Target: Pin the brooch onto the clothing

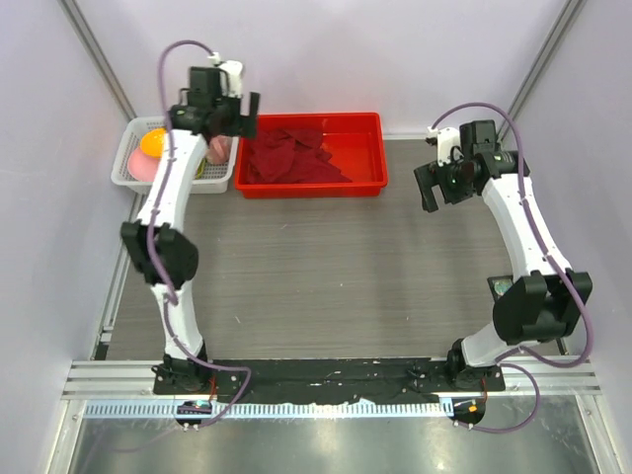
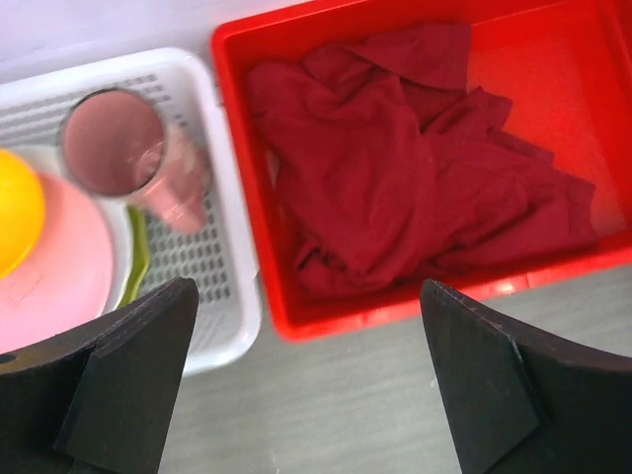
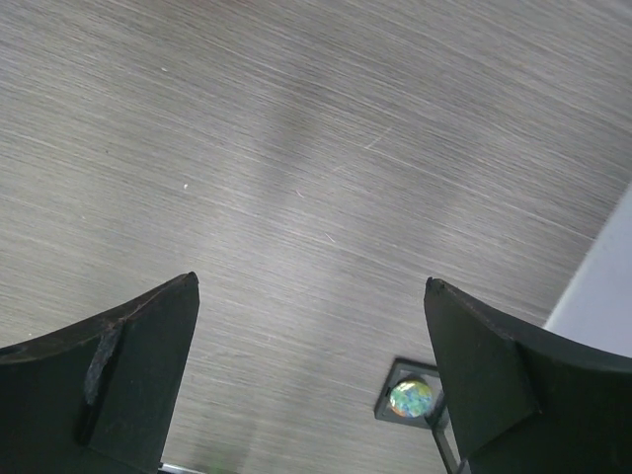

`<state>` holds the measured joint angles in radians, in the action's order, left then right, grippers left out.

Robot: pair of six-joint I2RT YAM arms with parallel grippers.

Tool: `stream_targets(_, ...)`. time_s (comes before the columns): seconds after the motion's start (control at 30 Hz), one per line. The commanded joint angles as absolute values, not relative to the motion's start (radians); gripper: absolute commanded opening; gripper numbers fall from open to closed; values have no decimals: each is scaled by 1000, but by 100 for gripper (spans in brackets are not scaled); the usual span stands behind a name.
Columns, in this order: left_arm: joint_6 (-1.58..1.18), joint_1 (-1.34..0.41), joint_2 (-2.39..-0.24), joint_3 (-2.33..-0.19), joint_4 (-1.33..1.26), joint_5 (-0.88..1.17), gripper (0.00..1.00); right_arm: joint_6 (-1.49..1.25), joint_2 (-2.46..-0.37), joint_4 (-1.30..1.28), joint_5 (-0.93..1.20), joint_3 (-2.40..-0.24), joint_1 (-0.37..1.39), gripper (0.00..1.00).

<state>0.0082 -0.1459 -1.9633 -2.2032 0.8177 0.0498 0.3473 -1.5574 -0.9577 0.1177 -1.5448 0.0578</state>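
The clothing [image 1: 291, 156] is a dark red shirt lying crumpled in a bright red tray [image 1: 370, 123] at the back of the table; the left wrist view shows the clothing [image 2: 395, 178] bunched toward the tray's left side. My left gripper [image 1: 232, 120] [image 2: 308, 296] hangs open above the tray's near left corner, holding nothing. The brooch [image 3: 412, 398], a small round disc with a greenish face, sits in a small open black box [image 1: 501, 287] on the table at the right. Above the bare table my right gripper [image 1: 437, 188] [image 3: 310, 286] is open and empty, and the brooch shows by its right finger.
A white perforated basket [image 1: 125, 163] [image 2: 212, 296] stands left of the red tray, holding a pink cup [image 2: 128, 148], a pink plate [image 2: 59, 267] and a yellow round thing [image 2: 15, 212]. Pale walls close in the table at the back, left and right.
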Motion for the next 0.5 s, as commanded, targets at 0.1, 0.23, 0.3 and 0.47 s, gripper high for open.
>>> stream_targets(0.1,26,-261,-2264,-2367,689,-118,100,365,-1424,-974,38,-1511,63,100)
stream_targets(0.23,58,-287,-2377,-2364,664,-137,100,371,-1405,-976,29,-1476,61,100)
stream_targets(0.3,63,-291,-2407,-2356,655,-137,100,371,-1404,-977,28,-1473,60,100)
stream_targets(0.47,63,-291,-2464,-2358,669,-85,90,374,-1423,-979,32,-1494,57,100)
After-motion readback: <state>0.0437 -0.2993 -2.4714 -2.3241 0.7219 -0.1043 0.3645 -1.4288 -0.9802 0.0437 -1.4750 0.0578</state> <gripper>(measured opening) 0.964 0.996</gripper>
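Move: The dark-red clothing lies crumpled in the red tray, its middle about 8 cm ahead of the open left hand, 10 cm to its right and 23 cm below. The pink cup stands about 8 cm ahead of this hand and 8 cm to its left, the yellow bowl 12 cm farther left, both some 21 cm down. From the right hand the clothing is about 22 cm ahead, 35 cm left and 14 cm lower. Fingertips come right down to the lower left part of the clothing and seem to touch it: the left hand plunges about 22 cm into the red tray, swinging some 7 cm right and 6 cm forward early on and tipping about 15 degrees steeper. Its jaws stay practically wide open, slowing at the bottom. The empty right hand draws back about 3 cm and lifts slightly. ##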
